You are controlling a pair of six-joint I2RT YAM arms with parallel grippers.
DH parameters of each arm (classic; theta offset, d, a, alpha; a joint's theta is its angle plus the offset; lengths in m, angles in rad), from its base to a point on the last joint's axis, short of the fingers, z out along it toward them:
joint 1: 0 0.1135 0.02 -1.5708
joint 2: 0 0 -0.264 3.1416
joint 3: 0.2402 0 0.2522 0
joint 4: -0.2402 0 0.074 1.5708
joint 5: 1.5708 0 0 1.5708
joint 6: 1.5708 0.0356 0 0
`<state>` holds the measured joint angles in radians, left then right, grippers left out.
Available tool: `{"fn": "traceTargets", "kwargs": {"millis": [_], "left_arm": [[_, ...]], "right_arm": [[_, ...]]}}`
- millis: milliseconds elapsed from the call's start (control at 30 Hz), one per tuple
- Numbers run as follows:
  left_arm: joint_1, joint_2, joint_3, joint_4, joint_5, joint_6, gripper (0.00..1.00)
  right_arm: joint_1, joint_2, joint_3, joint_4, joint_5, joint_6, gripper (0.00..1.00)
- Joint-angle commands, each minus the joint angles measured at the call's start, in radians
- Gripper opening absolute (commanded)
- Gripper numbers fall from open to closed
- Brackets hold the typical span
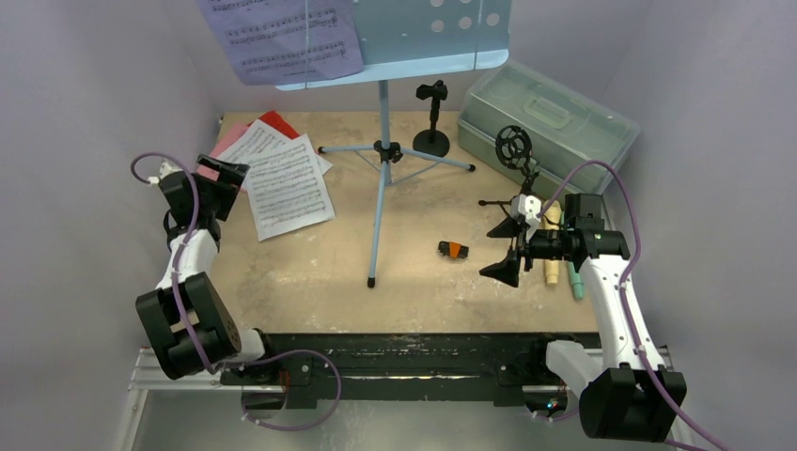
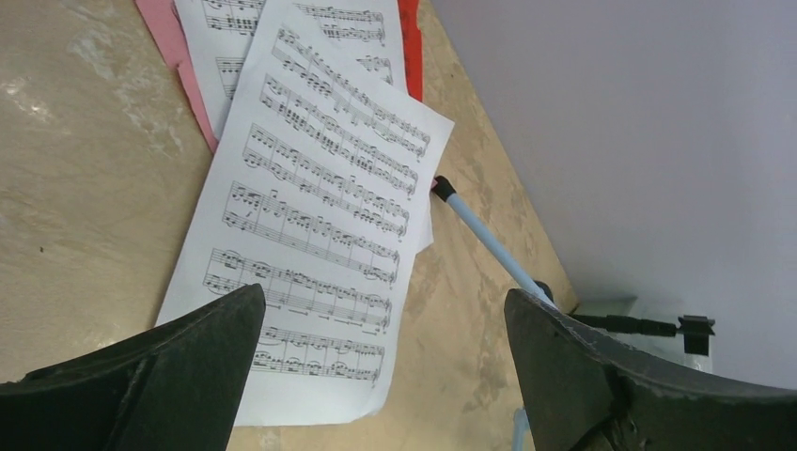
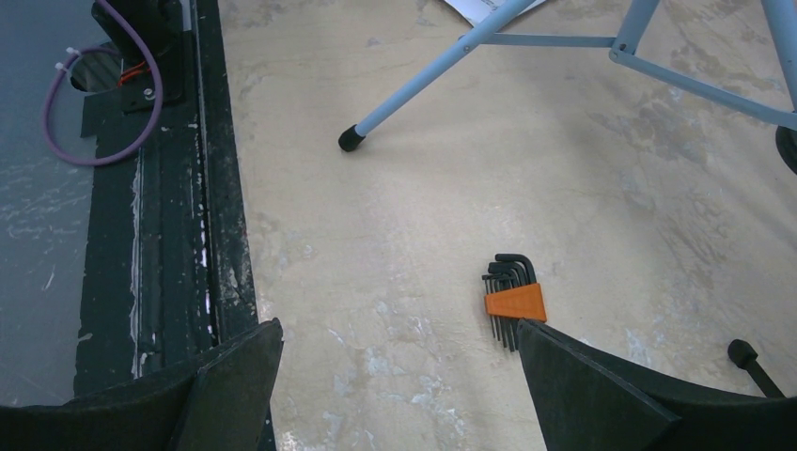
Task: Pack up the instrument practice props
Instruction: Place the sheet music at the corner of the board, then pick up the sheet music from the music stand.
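The pale-blue music rack stands at the back on tripod legs, with one music page on its shelf. White music pages lie at the left over a red page. My left gripper hovers open at their left edge, holding nothing; its wrist view shows the top page between the fingers of the left gripper. My right gripper is open and empty, left of the cream recorder and the teal recorder. Black mic holders stand behind.
A translucent grey-green case sits shut at the back right. A set of hex keys in an orange clip lies beside the right gripper. A tripod foot rests mid-table. The black base rail runs along the near edge.
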<state>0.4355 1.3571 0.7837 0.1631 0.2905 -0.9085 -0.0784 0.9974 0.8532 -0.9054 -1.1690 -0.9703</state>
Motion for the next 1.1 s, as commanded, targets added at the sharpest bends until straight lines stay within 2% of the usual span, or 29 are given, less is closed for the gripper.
{"fn": "traceTargets", "kwargs": {"millis": [0,333,600,1067], "left_arm": [[0.002,-0.112,-0.006,0.011,0.074,0.041,0.98],[-0.024,-0.272,0.098,-0.206,0.104,0.213,0.97],[-0.072,-0.336,0.175,-0.282,0.163,0.286,0.97],[-0.207,-0.421,0.368,-0.53,0.049,0.497,0.96]], "right_arm": [[0.006,-0.009,0.014,-0.001,-0.005,-0.019,0.99],[0.006,-0.008,0.014,0.0,-0.003,-0.017,0.99],[0.006,-0.005,0.01,0.006,0.002,-0.016,0.99],[0.006,0.001,0.007,0.011,0.006,-0.016,0.99]]}}
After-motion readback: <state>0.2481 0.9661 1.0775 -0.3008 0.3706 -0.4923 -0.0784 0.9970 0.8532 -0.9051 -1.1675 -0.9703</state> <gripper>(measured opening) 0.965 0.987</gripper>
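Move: The purple sheet still on the music stand, likely next, is roughly 22 cm ahead of the left hand, 18 cm to its right and 20 cm higher. The white sheet just laid down lies about 6 cm ahead, 8 cm right and 15 cm below; the red sheet is some 24 cm ahead and 6 cm right on the table. From the right hand the purple sheet is about 42 cm ahead, 36 cm left and 18 cm above. The top white sheet, already free of the fingers, is left lying on the pile as the left hand climbs about 16 cm away from the table, drifting some 10 cm right towards the stand and also drawing back. The wrist rolls its left side up and swings clockwise, each by 20-25 degrees, fingertips tipping up; the gripper stays wide open and empty. ##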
